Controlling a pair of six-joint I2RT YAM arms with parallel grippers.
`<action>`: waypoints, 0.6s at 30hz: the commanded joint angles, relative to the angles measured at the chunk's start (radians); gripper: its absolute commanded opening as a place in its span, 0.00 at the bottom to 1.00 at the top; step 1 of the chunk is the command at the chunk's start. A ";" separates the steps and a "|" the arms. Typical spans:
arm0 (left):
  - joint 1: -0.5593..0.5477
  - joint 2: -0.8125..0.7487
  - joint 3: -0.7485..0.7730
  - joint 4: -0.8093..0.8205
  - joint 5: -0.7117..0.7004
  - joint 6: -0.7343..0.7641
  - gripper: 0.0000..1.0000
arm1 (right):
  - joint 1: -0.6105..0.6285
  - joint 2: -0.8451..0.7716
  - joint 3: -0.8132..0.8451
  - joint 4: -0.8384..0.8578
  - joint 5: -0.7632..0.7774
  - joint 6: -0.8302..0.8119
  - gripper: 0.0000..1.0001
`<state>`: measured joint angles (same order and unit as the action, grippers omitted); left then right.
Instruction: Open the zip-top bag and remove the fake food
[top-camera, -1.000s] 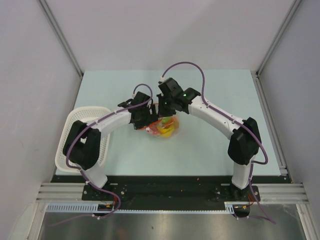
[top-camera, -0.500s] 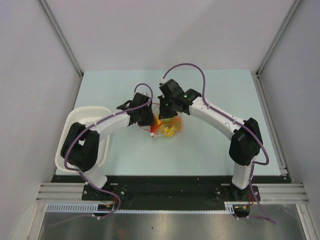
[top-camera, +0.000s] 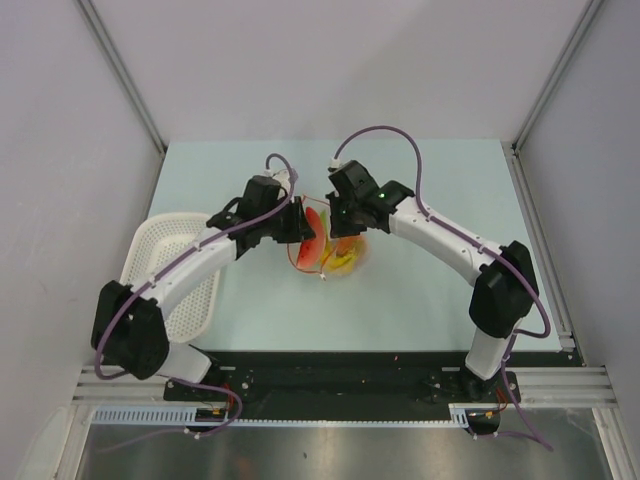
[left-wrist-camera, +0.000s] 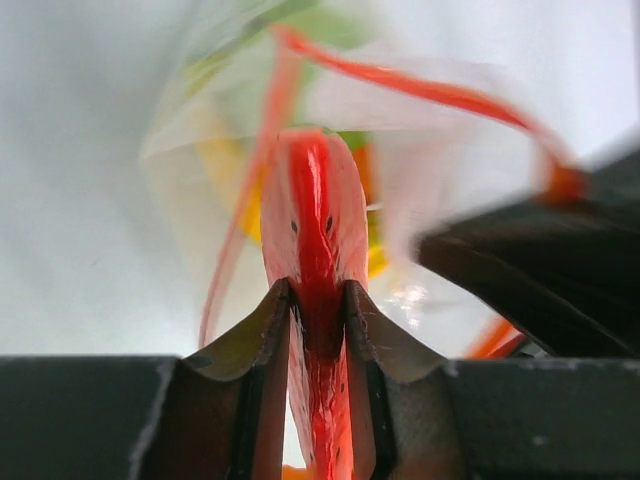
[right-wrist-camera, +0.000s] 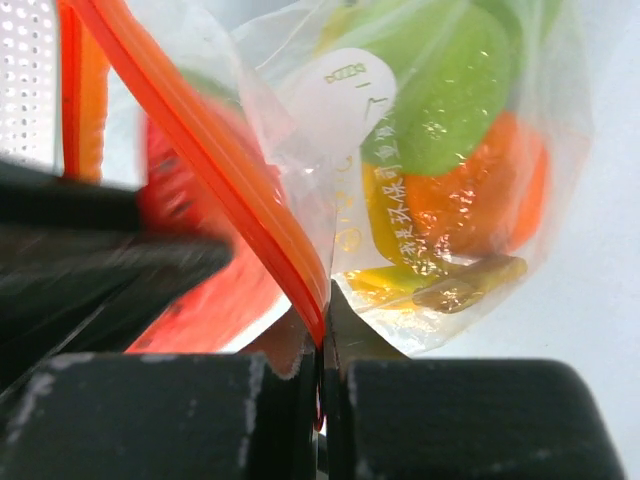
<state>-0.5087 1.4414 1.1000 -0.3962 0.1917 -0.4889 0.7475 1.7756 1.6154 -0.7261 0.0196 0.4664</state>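
Observation:
The zip-top bag (top-camera: 342, 256) lies at mid-table, its mouth open and facing left. My right gripper (top-camera: 338, 216) is shut on its red zip strip (right-wrist-camera: 250, 220), pinched between the fingertips in the right wrist view (right-wrist-camera: 322, 335). Inside the bag are a round green fruit (right-wrist-camera: 450, 90), an orange piece (right-wrist-camera: 490, 195) and a yellow banana (right-wrist-camera: 395, 225). My left gripper (top-camera: 298, 224) is shut on a flat red toy slice (top-camera: 314, 238) with dark seeds at the bag's mouth. The slice stands upright between the left fingers (left-wrist-camera: 318, 305), with the zip strip (left-wrist-camera: 420, 88) looping behind it.
A white perforated basket (top-camera: 165, 262) stands at the table's left edge, beside the left arm. Grey walls close in the table on the left, back and right.
The left arm has stretched forward and its gripper has moved up and right to the bag's mouth. The red slice now stands out between its fingers. The bag has shifted slightly right.

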 joint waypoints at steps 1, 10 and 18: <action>0.004 -0.171 -0.067 0.157 0.162 0.090 0.00 | -0.020 -0.042 -0.025 0.031 0.042 -0.034 0.00; 0.007 -0.501 -0.296 0.404 -0.283 -0.040 0.00 | -0.037 -0.053 -0.015 0.036 -0.043 -0.017 0.00; 0.247 -0.541 -0.190 -0.139 -0.760 -0.290 0.00 | -0.042 -0.059 -0.006 0.019 -0.046 -0.054 0.00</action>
<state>-0.4252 0.8696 0.8501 -0.3016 -0.3840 -0.6609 0.7109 1.7721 1.5841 -0.7174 -0.0200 0.4435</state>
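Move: My left hand already pinches the watermelon slice at the bag's open mouth. The white basket lies about 32 cm to its left, 10 cm back and some 14 cm below. The bag with the rest of the food is roughly 8 cm to its right, 3 cm back and 9 cm below. From my right hand, the basket is about 39 cm left, 10 cm back and 15 cm below; the bag hangs 3 cm back, 1 cm right and 10 cm below. I keep the pinch on the watermelon slice and lift my left hand up and slightly back, clear of the bag mouth, then sweep left towards the basket, rising about 10 cm and going some 14 cm left in all. On the way the fingertips tip up and the hand swings counter-clockwise. My right hand keeps its grip on the zip edge, easing about 1 cm right and down. ##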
